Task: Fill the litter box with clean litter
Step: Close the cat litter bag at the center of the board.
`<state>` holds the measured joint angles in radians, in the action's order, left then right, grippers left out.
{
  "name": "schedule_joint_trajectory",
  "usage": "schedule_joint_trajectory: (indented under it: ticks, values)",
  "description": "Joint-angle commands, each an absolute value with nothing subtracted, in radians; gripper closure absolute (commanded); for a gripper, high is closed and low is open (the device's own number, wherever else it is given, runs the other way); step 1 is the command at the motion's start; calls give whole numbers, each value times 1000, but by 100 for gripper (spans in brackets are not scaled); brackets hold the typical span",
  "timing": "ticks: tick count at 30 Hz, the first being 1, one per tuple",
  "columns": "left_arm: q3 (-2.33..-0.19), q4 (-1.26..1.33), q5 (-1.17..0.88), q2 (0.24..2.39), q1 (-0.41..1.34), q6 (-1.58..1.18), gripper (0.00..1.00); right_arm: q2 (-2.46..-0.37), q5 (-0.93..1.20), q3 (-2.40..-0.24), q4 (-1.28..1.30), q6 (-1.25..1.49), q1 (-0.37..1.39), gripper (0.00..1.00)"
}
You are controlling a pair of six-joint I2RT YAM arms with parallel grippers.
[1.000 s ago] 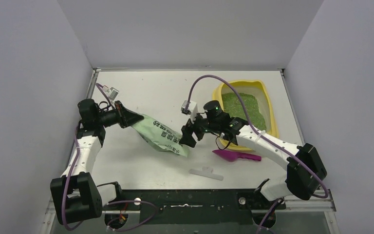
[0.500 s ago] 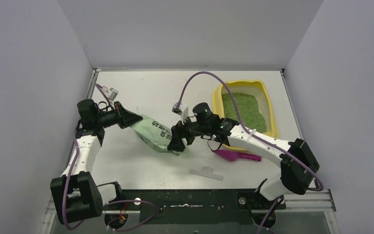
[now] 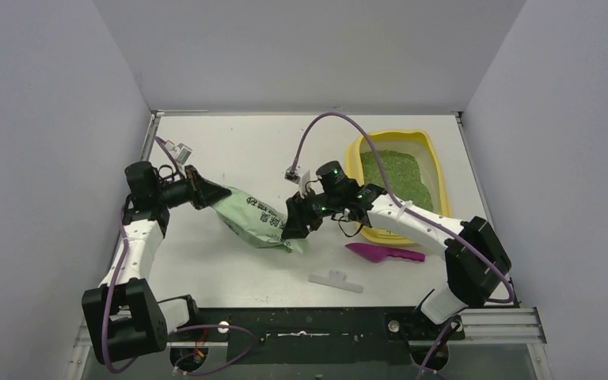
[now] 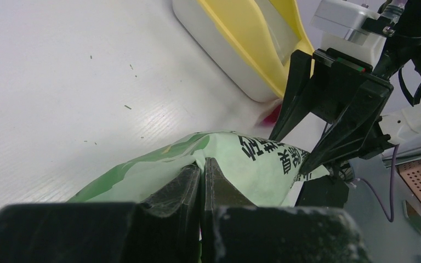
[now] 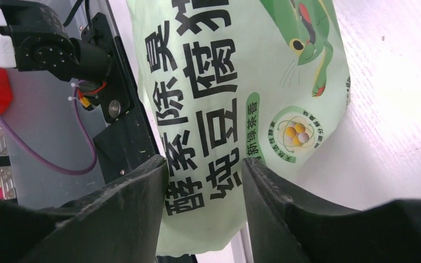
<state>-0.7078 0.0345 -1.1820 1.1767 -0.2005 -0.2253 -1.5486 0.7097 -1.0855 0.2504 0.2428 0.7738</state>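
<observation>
The yellow litter box stands at the right back of the table, with green clean litter spread inside it. A light-green printed bag lies slanted in the middle. My left gripper is shut on the bag's upper left end, and in the left wrist view its fingertips pinch a fold of the bag. My right gripper straddles the bag's lower right end. In the right wrist view its jaws stand apart on either side of the flat bag.
A magenta scoop lies on the table in front of the litter box. A small white clip rests near the front edge. The litter box's side shows in the left wrist view. Grey walls enclose the table.
My right gripper has moved left onto the bag's lower right end and its jaws have narrowed. The left gripper and the bag's upper end have stayed put.
</observation>
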Motion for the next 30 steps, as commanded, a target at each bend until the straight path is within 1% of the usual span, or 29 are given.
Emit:
schedule_joint_trajectory:
  ticks: [1,2,5,7,8,10,11,12,14,17,18,19,20,21,22,25,27,30]
  values:
    - [-781,81,-1243,1148,-210,-198,100,-1562,747,-1138,292,201,779,57]
    - [-782,80,-1242,1145,-211,-198,100,-1560,710,-1140,301,200,779,61]
    - [-780,78,-1224,1139,-213,-199,100,-1551,617,-1163,336,190,779,88]
    - [-782,71,-1204,1127,-217,-202,81,-1534,581,-1181,350,186,782,100]
    - [-785,55,-1185,1115,-220,-195,73,-1523,573,-1191,358,182,784,100]
    - [-787,21,-1120,1077,-225,-167,64,-1501,566,-1210,384,166,790,100]
    - [-791,-31,-1085,1049,-225,-138,57,-1491,568,-1221,407,150,795,100]
    - [-797,-67,-1055,1018,-225,-111,53,-1482,571,-1232,437,134,797,100]
    - [-806,-105,-1005,950,-225,-72,49,-1461,586,-1243,485,104,796,100]
    - [-803,-86,-998,845,-206,-60,37,-1433,602,-1249,537,59,795,100]
    - [-812,-86,-1015,825,-193,-59,36,-1429,600,-1253,553,44,795,100]
    - [-828,-100,-1043,820,-174,-53,35,-1427,598,-1257,567,32,797,100]
    - [-844,-115,-1056,826,-141,-41,32,-1427,594,-1260,576,19,796,100]
    - [-859,-140,-1042,830,-96,-12,26,-1428,592,-1263,583,12,796,100]
    - [-876,-191,-1011,834,-34,71,23,-1428,592,-1264,584,10,795,100]
    - [-964,-381,-938,889,140,289,18,-1424,587,-1258,567,-10,795,100]
    - [-1031,-514,-944,963,210,425,17,-1416,597,-1244,541,-24,795,100]
    - [-1107,-696,-943,1080,263,629,17,-1392,602,-1213,494,-35,793,100]
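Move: Between the right hand's half-open fingers lies the right-hand end of the cat litter bag, whose middle is about 9 cm to that hand's left, 2 cm farther out and some 6 cm lower. The clip is about 13 cm right of the right hand and 15 cm back, the scoop 28 cm right and 6 cm back, both some 14 cm below. From the left hand, still pinching the bag's far-left end, the bag's middle is 8 cm right, 8 cm back and 11 cm down. Shutting on the bag's right-hand end, the right fingers gather the plastic into a pinch, then draw it about 3.5 cm to the right and slightly up, with a small roll. Once that grip is closed, the left fingers open wide and let go of their end; the left hand rises some 10 cm while backing off, tips up about 30 degrees, then swings right over the bag. ##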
